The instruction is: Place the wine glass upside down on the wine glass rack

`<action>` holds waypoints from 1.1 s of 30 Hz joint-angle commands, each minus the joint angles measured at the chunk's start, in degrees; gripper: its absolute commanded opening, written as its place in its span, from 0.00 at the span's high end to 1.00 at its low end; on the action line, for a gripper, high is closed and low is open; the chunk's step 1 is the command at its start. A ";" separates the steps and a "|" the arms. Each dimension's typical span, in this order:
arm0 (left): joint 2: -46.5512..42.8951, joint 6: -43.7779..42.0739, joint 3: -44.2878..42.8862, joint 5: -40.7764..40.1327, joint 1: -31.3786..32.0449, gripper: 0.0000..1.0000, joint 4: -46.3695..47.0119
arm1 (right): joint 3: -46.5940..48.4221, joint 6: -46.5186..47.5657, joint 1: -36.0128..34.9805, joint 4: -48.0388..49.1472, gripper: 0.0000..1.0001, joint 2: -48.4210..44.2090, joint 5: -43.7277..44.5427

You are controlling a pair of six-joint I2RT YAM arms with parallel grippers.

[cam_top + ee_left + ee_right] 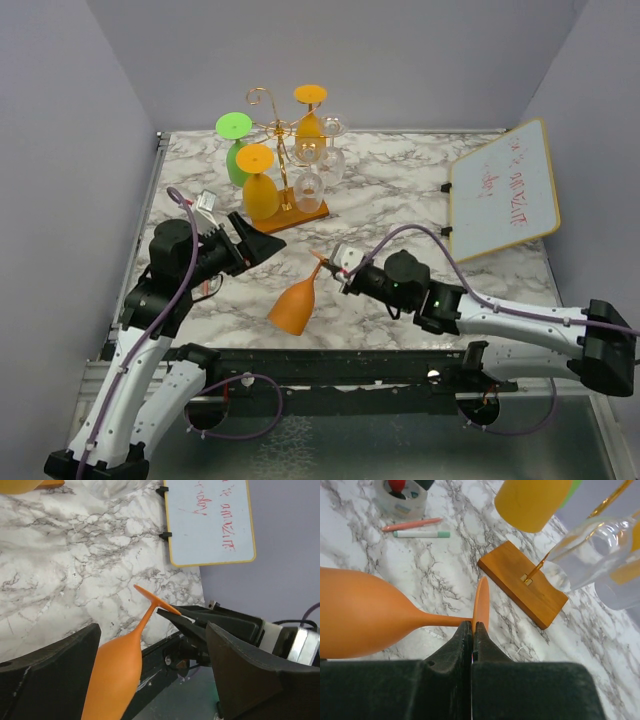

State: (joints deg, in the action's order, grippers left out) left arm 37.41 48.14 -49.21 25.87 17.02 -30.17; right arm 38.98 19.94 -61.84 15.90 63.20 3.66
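An orange wine glass [293, 306] hangs tilted above the marble table, bowl toward the near edge and foot [318, 262] up. My right gripper [334, 266] is shut on the rim of that foot [481, 602], with the bowl [360, 615] off to the left. My left gripper [262, 245] stands open just left of the glass; its wrist view shows the bowl [115, 675] between the spread fingers [50, 680], touching neither. The wine glass rack [284, 130], gold wire on a wooden base [520, 580], stands behind with several glasses hung upside down.
On the rack hang green [236, 150], yellow [260, 185] and clear [325, 155] glasses. A whiteboard [505, 190] with red writing leans at the right. A tape roll [400, 500] and two pens [412, 525] lie on the table [400, 190]. Grey walls close in the sides.
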 commanded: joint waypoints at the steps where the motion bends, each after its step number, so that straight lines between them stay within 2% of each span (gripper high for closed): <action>1: -0.10 4.50 3.62 0.29 0.12 0.20 -1.19 | -2.03 12.43 -5.66 11.80 0.99 3.33 11.89; 4: -0.90 6.31 5.83 0.43 0.12 0.26 -1.13 | -2.29 18.09 -8.88 16.70 0.99 6.59 14.96; 7: -1.15 7.84 7.43 1.24 0.12 0.28 -1.12 | -2.28 23.30 -11.12 20.71 1.00 9.35 15.47; 17: -0.78 9.75 9.05 4.60 0.12 0.32 0.23 | -1.23 32.35 -14.12 26.08 1.00 14.52 9.13; 22: -0.76 9.97 9.98 6.08 0.12 0.47 0.55 | -1.18 35.61 -14.68 29.40 1.00 16.02 6.99; 31: -0.55 12.68 9.58 9.13 0.12 0.65 1.26 | -0.79 39.73 -15.15 31.91 1.00 18.08 5.27; 33: -0.68 12.85 9.44 9.11 0.12 0.72 1.26 | -0.93 40.11 -15.15 32.53 1.00 18.27 5.11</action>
State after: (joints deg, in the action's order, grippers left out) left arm 36.99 59.64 -39.22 32.58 17.02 -29.98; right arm 37.17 57.65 -76.51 44.10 80.68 10.74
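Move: The orange wine glass's foot, edge pinched in the right fingers, is the left hand's target: about 10 cm to its right, 2 cm ahead and 6 cm lower. From the right hand, the open left gripper is some 10 cm left, 2 cm back and 6 cm up; the orange bowl hangs roughly 8 cm back, 5 cm left and 6 cm down. The near yellow glass hangs about 15 cm ahead of the left hand, 3 cm left and 4 cm lower. Leftward about 8 cm and back about 4 cm, the right hand carries the orange glass by its foot towards the left gripper, keeping its pinch and rolling some 35 degrees so the bowl swings down. The left hand first sinks about 6 cm, tipping its fingers down, then eases slightly back and right, narrowing its wide-open fingers to about a third around the foot's free edge, not yet shut on it. ##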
